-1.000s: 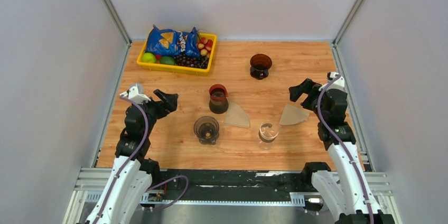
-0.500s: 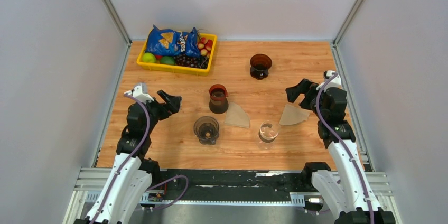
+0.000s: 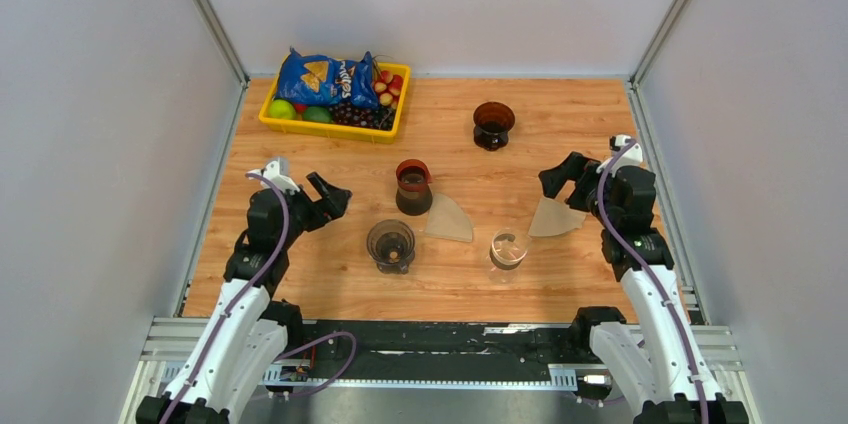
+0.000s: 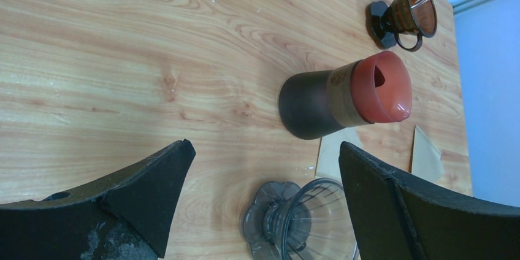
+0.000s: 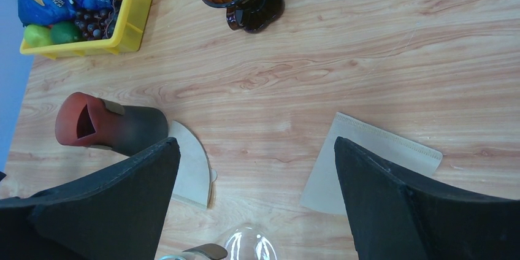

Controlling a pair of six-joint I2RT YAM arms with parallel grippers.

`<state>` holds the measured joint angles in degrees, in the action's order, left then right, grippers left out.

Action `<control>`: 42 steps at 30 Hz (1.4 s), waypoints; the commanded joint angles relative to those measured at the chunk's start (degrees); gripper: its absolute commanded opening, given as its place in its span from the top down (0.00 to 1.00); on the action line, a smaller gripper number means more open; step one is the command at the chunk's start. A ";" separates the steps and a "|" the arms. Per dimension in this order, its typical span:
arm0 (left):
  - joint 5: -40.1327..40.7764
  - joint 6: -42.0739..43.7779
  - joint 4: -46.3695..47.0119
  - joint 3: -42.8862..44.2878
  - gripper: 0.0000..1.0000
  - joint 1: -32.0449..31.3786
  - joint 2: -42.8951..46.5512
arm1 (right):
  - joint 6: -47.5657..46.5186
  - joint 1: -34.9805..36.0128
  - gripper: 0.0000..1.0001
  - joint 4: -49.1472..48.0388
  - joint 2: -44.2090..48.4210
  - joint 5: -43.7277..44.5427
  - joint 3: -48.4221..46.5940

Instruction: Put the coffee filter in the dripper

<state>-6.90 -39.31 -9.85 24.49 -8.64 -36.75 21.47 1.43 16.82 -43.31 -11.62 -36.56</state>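
Note:
Two beige paper coffee filters lie flat on the wooden table: one [image 3: 450, 219] beside the red-lidded carafe, the other [image 3: 555, 217] further right [image 5: 352, 162]. A grey transparent dripper [image 3: 390, 245] stands near the middle front, and a brown dripper [image 3: 493, 124] stands further back. My left gripper [image 3: 330, 199] hovers open left of the carafe; in its wrist view the grey dripper [image 4: 306, 226] sits below the open left gripper [image 4: 263, 148]. My right gripper [image 3: 560, 179] is open, just above the right filter's far edge, holding nothing [image 5: 254, 143].
A dark carafe with a red lid [image 3: 413, 187] stands between the drippers. A clear glass vessel [image 3: 508, 249] sits left of the right filter. A yellow tray [image 3: 268, 116] with a chip bag and fruit is at the back left. Grey walls enclose the table.
The left gripper has moved slightly right toward the carafe. The right gripper has shifted a little left, nearer the right filter. Both stay open.

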 commanded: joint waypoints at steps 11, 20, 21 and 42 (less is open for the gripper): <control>1.45 1.16 1.73 1.17 0.00 0.11 0.44 | 0.90 0.15 0.00 -0.15 1.55 7.05 -2.42; -0.83 2.83 5.48 -0.13 0.00 0.06 -1.21 | 1.23 0.15 0.00 1.00 2.32 3.23 -2.75; -1.06 2.97 5.57 -0.14 0.00 0.09 -1.26 | 0.35 0.15 0.00 1.26 2.10 0.33 -2.96; -15.56 0.54 0.39 -3.90 0.00 0.05 -0.81 | 0.45 9.56 0.00 1.26 -14.05 -4.82 -11.15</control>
<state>-15.75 -38.70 -6.00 21.87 -8.64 -38.09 20.78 8.88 19.84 -55.64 -19.03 -44.99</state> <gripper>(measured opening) 1.000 0.997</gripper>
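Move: The middle coffee filter lies flat about 21 cm to the right hand's left, 2 cm back and 19 cm below. Nearly under that hand is the other, right filter, 2 cm back and 3 cm right; the brown dripper stands 19 cm ahead and 10 cm left, the clear cup 13 cm back and 10 cm left. From the left hand the glass dripper is some 11 cm back, 12 cm right, 11 cm lower, and the carafe 4 cm ahead, 15 cm right. Leftward, after a 2 cm drift to the right, the right hand swings about 8 cm away from above the right filter and towards the middle one, rising 2.5 cm on the way and sinking again as it turns counter-clockwise some 15 degrees and tips down slightly, fingers wide open. The left hand, also open, eases about 2 cm right and slightly back towards the glass dripper, turning a little clockwise. ##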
